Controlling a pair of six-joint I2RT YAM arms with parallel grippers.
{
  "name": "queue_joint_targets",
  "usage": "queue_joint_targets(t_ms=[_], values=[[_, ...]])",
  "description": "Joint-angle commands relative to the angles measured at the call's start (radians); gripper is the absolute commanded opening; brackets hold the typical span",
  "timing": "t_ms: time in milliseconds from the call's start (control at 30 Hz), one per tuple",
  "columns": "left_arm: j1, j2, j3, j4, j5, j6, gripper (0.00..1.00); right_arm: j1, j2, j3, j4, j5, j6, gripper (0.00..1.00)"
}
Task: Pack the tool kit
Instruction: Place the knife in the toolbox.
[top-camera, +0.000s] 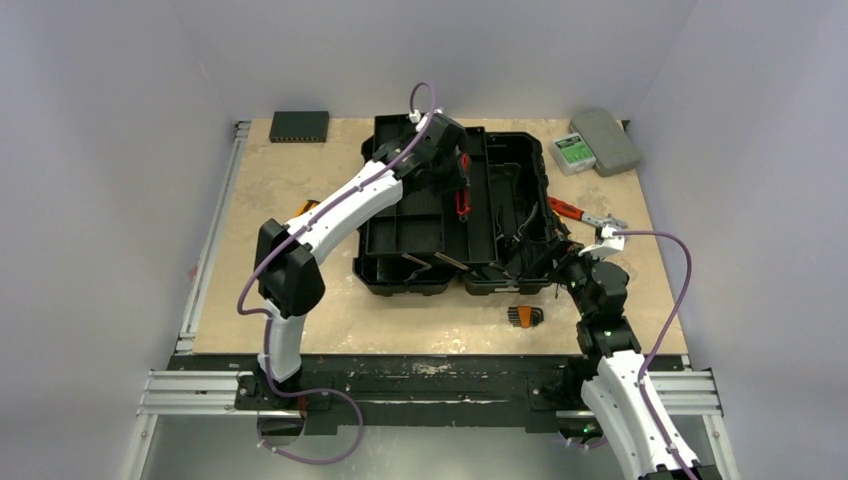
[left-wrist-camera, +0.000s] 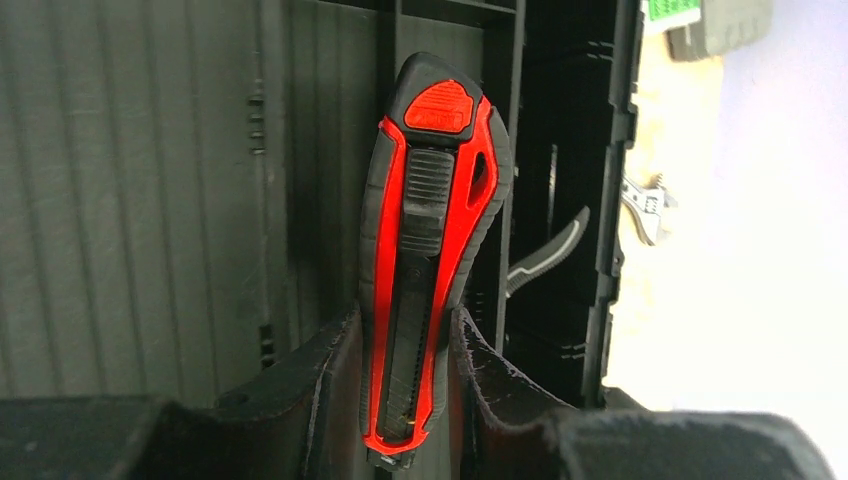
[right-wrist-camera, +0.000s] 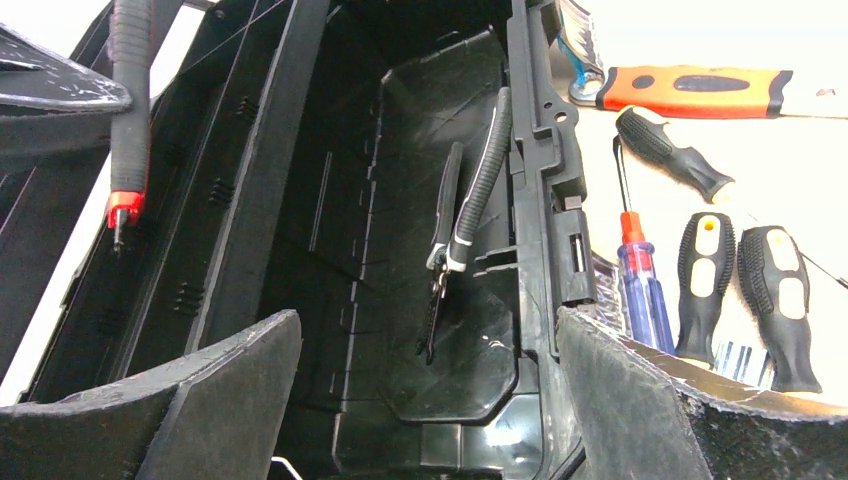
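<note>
The black toolbox (top-camera: 450, 215) lies open in the middle of the table. My left gripper (top-camera: 447, 178) hangs over its centre divider, shut on a red and black utility knife (left-wrist-camera: 430, 230) that sticks out past the fingers (left-wrist-camera: 500, 390) above the ribbed box floor. The right gripper (right-wrist-camera: 430, 400) is open at the box's near right corner, one finger inside the wall and one outside, with nothing between them. Grey-handled pliers (right-wrist-camera: 470, 210) lean inside the toolbox (right-wrist-camera: 400, 150). Outside its wall lie a blue screwdriver (right-wrist-camera: 640, 285) and three black and yellow handles (right-wrist-camera: 705, 280).
An orange-handled tool (top-camera: 567, 209) and an adjustable wrench (top-camera: 605, 222) lie right of the box. A small black and orange tool (top-camera: 523, 316) sits near the front edge. At the back are a thin black device (top-camera: 299, 125), a grey case (top-camera: 605, 140) and a green-labelled box (top-camera: 573, 152).
</note>
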Motion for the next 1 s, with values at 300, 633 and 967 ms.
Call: queue_joint_targets(t_ms=[300,633,967], values=[[-0.050,0.043,0.191,-0.292,-0.268,-0.007,0.00,-0.003,0.001,0.015,-0.007,0.012,0.007,0.99],[-0.051,-0.029,0.132,-0.233,-0.284,0.024,0.53,-0.003,-0.004,0.014,-0.011,0.014,0.006,0.99],[-0.051,-0.226,0.119,-0.142,-0.227,0.325,0.86,-0.003,-0.005,0.018,-0.025,0.031,0.008,0.99]])
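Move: The left gripper holds the knife just over the middle tray; the spot for it, the tray's left-hand channel, is roughly 2 cm back, 2 cm to the left and 4 cm below. The top tray's middle lies some 11 cm to the left, about level in height, and the shears in the deep bin about 14 cm right, 5 cm back and 13 cm below. From the right gripper that channel spot is about 10 cm ahead and 22 cm left. Shift the left gripper about 2 cm to its left over the left channel of the middle tray, raising the hand's left side some 10 degrees, and ease back about a centimetre. Then open the fingers wide to let go of the knife and lift clear, about 6 cm up and slightly left, tipping the fingers a little upward. ##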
